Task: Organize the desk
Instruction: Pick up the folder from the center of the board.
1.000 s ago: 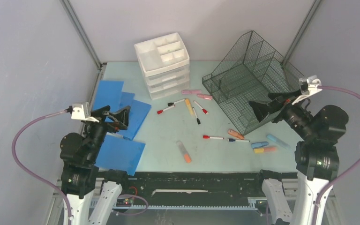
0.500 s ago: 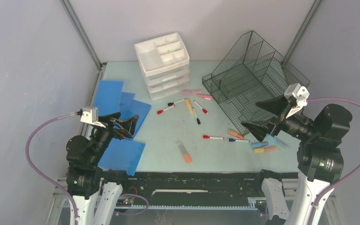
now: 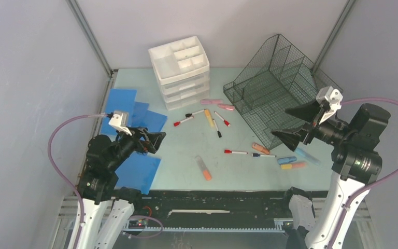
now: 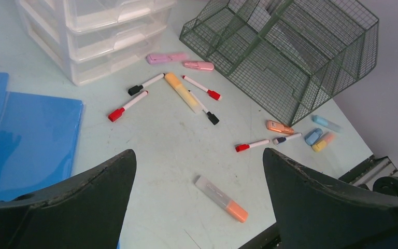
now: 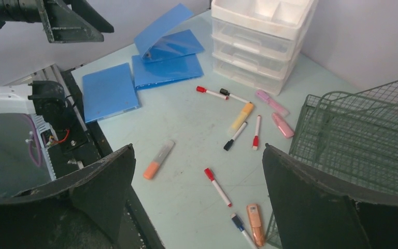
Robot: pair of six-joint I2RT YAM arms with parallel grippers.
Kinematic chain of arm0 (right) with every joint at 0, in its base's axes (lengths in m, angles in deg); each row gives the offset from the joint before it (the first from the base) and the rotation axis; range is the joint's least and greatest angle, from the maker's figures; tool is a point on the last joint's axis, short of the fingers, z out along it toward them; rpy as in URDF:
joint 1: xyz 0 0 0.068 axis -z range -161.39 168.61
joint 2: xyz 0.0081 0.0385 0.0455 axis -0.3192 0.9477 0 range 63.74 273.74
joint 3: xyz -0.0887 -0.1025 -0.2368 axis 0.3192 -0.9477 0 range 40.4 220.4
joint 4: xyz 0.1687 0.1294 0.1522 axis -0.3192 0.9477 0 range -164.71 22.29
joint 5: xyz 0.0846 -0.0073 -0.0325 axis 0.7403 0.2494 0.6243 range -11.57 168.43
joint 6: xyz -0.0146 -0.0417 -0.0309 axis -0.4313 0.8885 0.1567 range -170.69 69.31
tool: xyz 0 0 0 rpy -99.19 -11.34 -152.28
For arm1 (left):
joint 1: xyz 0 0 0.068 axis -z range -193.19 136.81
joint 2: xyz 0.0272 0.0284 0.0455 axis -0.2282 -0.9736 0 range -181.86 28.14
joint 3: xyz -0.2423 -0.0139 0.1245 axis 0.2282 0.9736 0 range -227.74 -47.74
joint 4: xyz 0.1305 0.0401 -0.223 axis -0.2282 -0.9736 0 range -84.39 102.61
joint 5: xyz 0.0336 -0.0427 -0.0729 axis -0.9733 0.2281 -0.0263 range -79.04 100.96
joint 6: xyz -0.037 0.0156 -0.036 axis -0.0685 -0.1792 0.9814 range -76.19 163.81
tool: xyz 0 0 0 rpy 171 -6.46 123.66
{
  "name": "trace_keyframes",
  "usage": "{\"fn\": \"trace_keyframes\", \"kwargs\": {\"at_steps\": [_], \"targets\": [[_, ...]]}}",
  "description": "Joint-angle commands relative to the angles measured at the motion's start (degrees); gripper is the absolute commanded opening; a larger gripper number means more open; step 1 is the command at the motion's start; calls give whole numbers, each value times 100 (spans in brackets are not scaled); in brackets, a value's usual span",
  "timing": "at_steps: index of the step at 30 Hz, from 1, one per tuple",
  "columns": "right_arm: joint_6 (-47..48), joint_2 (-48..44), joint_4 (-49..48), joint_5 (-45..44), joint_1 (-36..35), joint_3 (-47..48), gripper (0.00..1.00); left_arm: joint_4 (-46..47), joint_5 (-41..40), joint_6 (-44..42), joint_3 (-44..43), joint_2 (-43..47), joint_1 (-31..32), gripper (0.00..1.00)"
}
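The pale mint-green desk (image 3: 186, 150) is strewn with pens. Red-capped markers (image 3: 183, 121) (image 3: 235, 152), black-capped markers (image 3: 216, 127), pink highlighters (image 3: 211, 101) and a yellow one (image 3: 208, 118) lie in the middle. An orange highlighter (image 3: 203, 168) (image 4: 221, 191) lies near the front edge. Orange, blue and yellow highlighters (image 3: 292, 162) sit by the tray. My left gripper (image 3: 153, 141) (image 4: 198, 153) hovers open over the blue folders, empty. My right gripper (image 3: 292, 124) (image 5: 198, 147) hangs open and empty in front of the tray, above a red-capped marker (image 5: 217, 187).
A white plastic drawer unit (image 3: 180, 71) stands at the back centre. A dark wire-mesh tray (image 3: 277, 85) stands tilted at the back right. Blue folders (image 3: 134, 171) (image 3: 120, 104) overlap along the left side. A black rail (image 3: 212, 199) runs along the near edge; grey walls enclose the desk.
The left arm has swung right and forward, carrying its gripper out over the folders. The right gripper has rolled so that its fingers lie side by side. Both stayed open.
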Motion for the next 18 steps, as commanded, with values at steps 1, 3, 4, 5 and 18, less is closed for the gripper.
{"fn": "trace_keyframes", "kwargs": {"at_steps": [1, 3, 4, 5, 18], "targets": [[229, 367, 198, -181, -69, 558, 100, 286, 149, 40, 103, -148, 51, 100], [445, 565, 446, -461, -258, 820, 100, 456, 228, 217, 170, -202, 51, 100], [551, 657, 572, -621, -361, 932, 100, 574, 292, 339, 216, -221, 51, 100], [642, 739, 676, -773, -469, 1026, 100, 699, 360, 465, 271, -218, 52, 100], [424, 660, 198, -1269, -1011, 496, 100, 3881, 1193, 2919, 1775, -273, 347, 100]]}}
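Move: The middle blue folder lies about 21 cm ahead of the left hand, 12 cm to its left and 28 cm below. On the table too, the front blue folder is some 15 cm left and 3 cm back, and the orange-capped tube about 17 cm right and level. From the right hand that middle folder is roughly 20 cm ahead, 57 cm left and 40 cm below; the orange highlighter lies about 9 cm ahead, 1 cm right. The left hand, empty and wide open, swings about 4 cm to its right while sinking some 2.5 cm, away from the front folder and towards the orange-capped tube, its left side rolling down nearly 20 degrees as the fingers turn a little clockwise and tip slightly down. Meanwhile the open right hand goes about 3 cm forward high above the table by the basket's near corner, first rising a little and then sinking back, and neither hand touches anything. ##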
